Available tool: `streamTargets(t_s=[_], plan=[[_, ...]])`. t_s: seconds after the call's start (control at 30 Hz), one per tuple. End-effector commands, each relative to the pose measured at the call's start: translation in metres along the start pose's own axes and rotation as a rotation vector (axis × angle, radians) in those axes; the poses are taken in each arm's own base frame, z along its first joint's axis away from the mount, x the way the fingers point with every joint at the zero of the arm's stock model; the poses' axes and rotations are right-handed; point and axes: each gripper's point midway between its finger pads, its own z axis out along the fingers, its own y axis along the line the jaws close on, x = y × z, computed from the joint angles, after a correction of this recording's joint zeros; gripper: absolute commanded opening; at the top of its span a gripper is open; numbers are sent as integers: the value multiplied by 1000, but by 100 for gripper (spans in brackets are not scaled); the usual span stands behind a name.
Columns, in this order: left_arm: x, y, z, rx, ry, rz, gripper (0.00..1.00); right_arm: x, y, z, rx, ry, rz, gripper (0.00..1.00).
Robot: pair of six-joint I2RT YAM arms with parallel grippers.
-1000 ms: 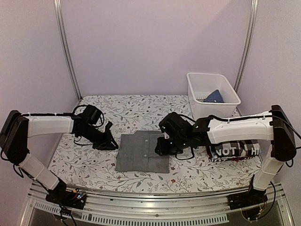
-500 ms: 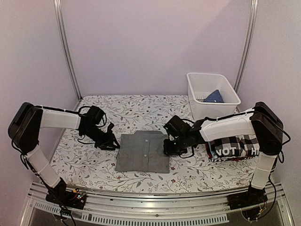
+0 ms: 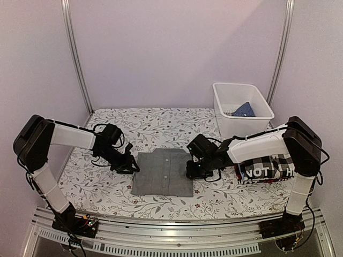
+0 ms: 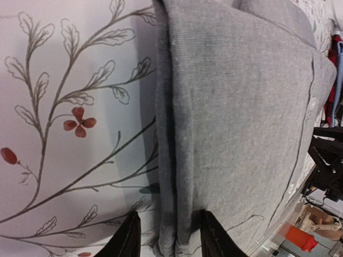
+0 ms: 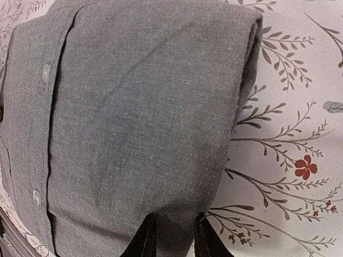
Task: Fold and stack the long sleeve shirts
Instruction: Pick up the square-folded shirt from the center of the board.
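Note:
A folded plain grey button-up shirt (image 3: 162, 172) lies flat mid-table. My left gripper (image 3: 130, 166) is at its left edge. In the left wrist view its fingers (image 4: 128, 238) stand apart astride the folded grey edge (image 4: 177, 160). My right gripper (image 3: 191, 168) is at the shirt's right edge. Its fingers (image 5: 146, 238) are a little apart, one on the grey cloth (image 5: 134, 118) and one at the edge. A stack at the right holds the black-and-white checked shirt (image 3: 278, 160) and the dark "NOT" shirt (image 3: 260, 172). A blue shirt (image 3: 244, 110) lies in the bin.
A white plastic bin (image 3: 242, 107) stands at the back right. The table carries a floral cloth (image 3: 96, 182). Metal frame posts rise at both back corners. The folded stack sits close to my right arm's elbow.
My left gripper has moved right up to the grey shirt's left edge. My right gripper has drawn back from on top of the shirt to its right edge. The shirt has not moved.

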Motion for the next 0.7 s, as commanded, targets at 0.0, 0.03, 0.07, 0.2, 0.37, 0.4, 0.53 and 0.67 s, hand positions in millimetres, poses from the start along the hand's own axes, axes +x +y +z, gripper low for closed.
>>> streamTargets(t_s=[0.0, 0.03, 0.07, 0.2, 0.37, 0.4, 0.53, 0.67], plan=[[18, 9, 19, -39, 49, -19, 38, 5, -3, 9, -4, 10, -1, 24], [20, 9, 22, -44, 55, -21, 38, 6, -3, 10, -5, 11, 1, 24], [22, 9, 24, -52, 61, -23, 37, 6, -4, 10, -4, 11, 1, 24], [29, 9, 31, -63, 75, -37, 30, 9, -5, 12, -6, 14, 5, 24], [19, -6, 24, -17, 41, -34, 7, 7, -4, 11, -15, 3, 13, 25], [15, -10, 20, -11, 29, -27, 4, 6, -3, 10, -19, -2, 14, 25], [1, -18, -2, -30, 1, 3, 0, -4, 6, 2, -43, -26, 12, 25], [-10, -19, -33, -50, -38, 38, 0, -16, 15, -12, -65, -61, 12, 27]])
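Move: Right at the left hand's fingertips is the left edge of the square-folded shirt, whose middle lies about 12 cm to the hand's right, level ahead and about 1 cm lower. From the right hand, at the opposite edge, the shirt's middle is about 12 cm left and 1 cm ahead, 1 cm lower. The checked shirt stack lies some 30 cm to the right hand's right and 6 cm farther out; the white basket roughly 28 cm right and 26 cm ahead. Sliding about 2 cm to the right and sinking slightly, the left hand brings its part-open fingers farther over the shirt's left edge, shuts them to pinch the layers, then starts up by about 1 cm, easing back left. The right hand stays low at the opposite edge, its fingers still a little open around the cloth. ##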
